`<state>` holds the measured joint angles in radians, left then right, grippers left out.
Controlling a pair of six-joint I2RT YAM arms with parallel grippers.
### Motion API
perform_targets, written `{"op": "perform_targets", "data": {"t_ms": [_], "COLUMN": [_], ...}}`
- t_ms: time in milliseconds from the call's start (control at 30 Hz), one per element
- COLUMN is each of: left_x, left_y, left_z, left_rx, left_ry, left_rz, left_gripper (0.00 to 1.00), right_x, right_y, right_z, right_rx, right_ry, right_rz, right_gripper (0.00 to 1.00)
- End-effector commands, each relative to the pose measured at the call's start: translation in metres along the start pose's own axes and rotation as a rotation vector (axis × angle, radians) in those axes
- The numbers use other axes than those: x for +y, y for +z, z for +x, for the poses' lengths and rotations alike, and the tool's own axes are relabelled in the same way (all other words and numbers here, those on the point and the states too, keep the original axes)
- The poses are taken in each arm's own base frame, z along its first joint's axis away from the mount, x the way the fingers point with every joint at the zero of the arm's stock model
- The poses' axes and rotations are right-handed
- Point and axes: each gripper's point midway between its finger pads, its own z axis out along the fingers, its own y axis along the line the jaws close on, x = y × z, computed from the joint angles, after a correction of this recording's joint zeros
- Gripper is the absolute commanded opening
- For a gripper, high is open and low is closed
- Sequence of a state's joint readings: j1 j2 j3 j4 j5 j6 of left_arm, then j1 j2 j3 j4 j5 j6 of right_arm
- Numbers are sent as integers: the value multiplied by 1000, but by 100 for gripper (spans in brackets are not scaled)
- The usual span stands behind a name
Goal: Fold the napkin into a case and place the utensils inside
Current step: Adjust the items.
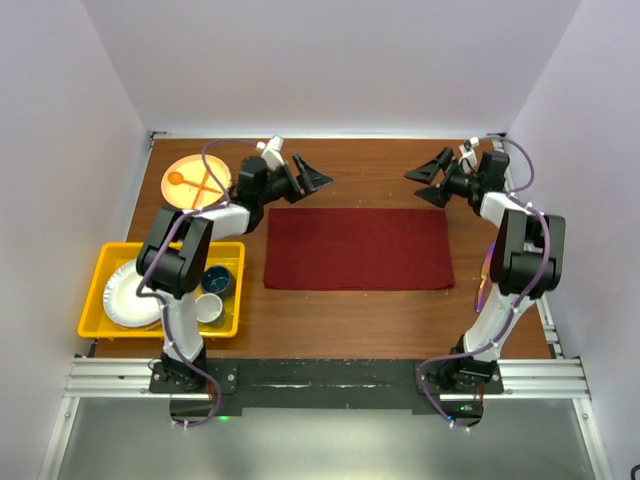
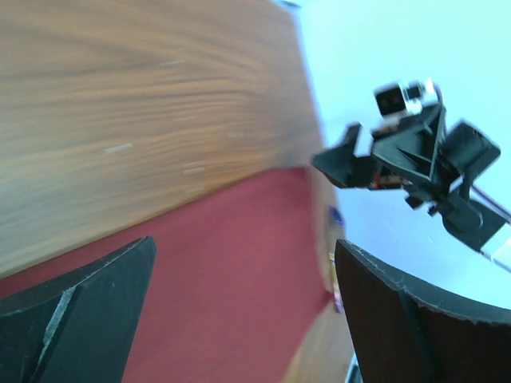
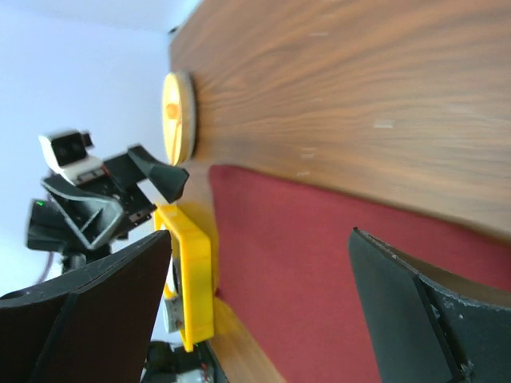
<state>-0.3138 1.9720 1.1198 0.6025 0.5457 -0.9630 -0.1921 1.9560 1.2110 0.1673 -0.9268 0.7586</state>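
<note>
The maroon napkin lies flat as a wide rectangle in the middle of the wooden table; no case is folded. My left gripper hovers open above the bare wood just beyond the napkin's far left corner, with cloth showing between its fingers. Mirroring it, my right gripper hangs open past the far right corner, also empty over the wood. The utensils appear as a blurred purple-blue streak just off the napkin's right edge.
An orange plate with an orange spoon and fork sits at the far left. A yellow tray at the near left holds a white plate, a blue cup and a white cup. White walls enclose the table.
</note>
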Motion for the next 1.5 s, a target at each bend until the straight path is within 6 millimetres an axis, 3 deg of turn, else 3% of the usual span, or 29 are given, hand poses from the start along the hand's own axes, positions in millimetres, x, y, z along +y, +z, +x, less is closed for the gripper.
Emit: {"op": "perform_targets", "data": {"t_ms": [0,33,100,133,300,500,633,900,1200,1467], "left_x": [-75,-78,-89,-94,-111,-101,-77,-42,-9,2], "left_y": [21,34,50,67,112,154,170,176,158,135], "left_z": [18,38,51,67,92,101,114,121,78,52], "left_rx": [9,38,39,62,42,-14,-23,-29,-79,-95], "left_ry": [104,90,35,26,-21,-73,-123,-234,-303,-296], "left_rz": [142,154,187,204,246,228,174,107,35,46], "left_gripper": [100,100,100,100,100,100,100,100,100,100], "right_x": [21,23,10,8,-25,-64,-86,-124,-148,-152], "right_y": [-12,-14,-15,-15,-6,1,2,0,-9,-10], "right_z": [4,4,6,6,13,20,21,31,34,36], "right_rx": [-38,-43,-45,-43,-29,-19,-17,30,59,71], "right_ry": [-106,-122,-156,-167,-171,-151,-147,-111,-125,-129], "right_rz": [73,79,151,164,289,395,465,599,708,723], "right_gripper": [95,94,87,84,62,50,45,45,42,40]}}
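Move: The folded napkin's far-right corner lies some 9 cm to the right hand's right, level with it in reach and about 11 cm below; the napkin's middle is 12 cm back and 18 cm left. The utensils lie about 20 cm back and 16 cm right. From the left hand that corner is some 40 cm right and 11 cm down, the napkin's middle 12 cm back and 14 cm right, the orange plate 38 cm left and 9 cm farther out. The napkin's far edge, near its right corner, is met by the right fingertips: that hand lifts briefly, sinks to end about 10 cm below its start, rolling nearly 30 degrees and half closing, and rests on the cloth. The left hand, open, swings about 21 cm right along the edge towards it, up then down, then eases back left 6 cm and forward, skimming low over the cloth. ##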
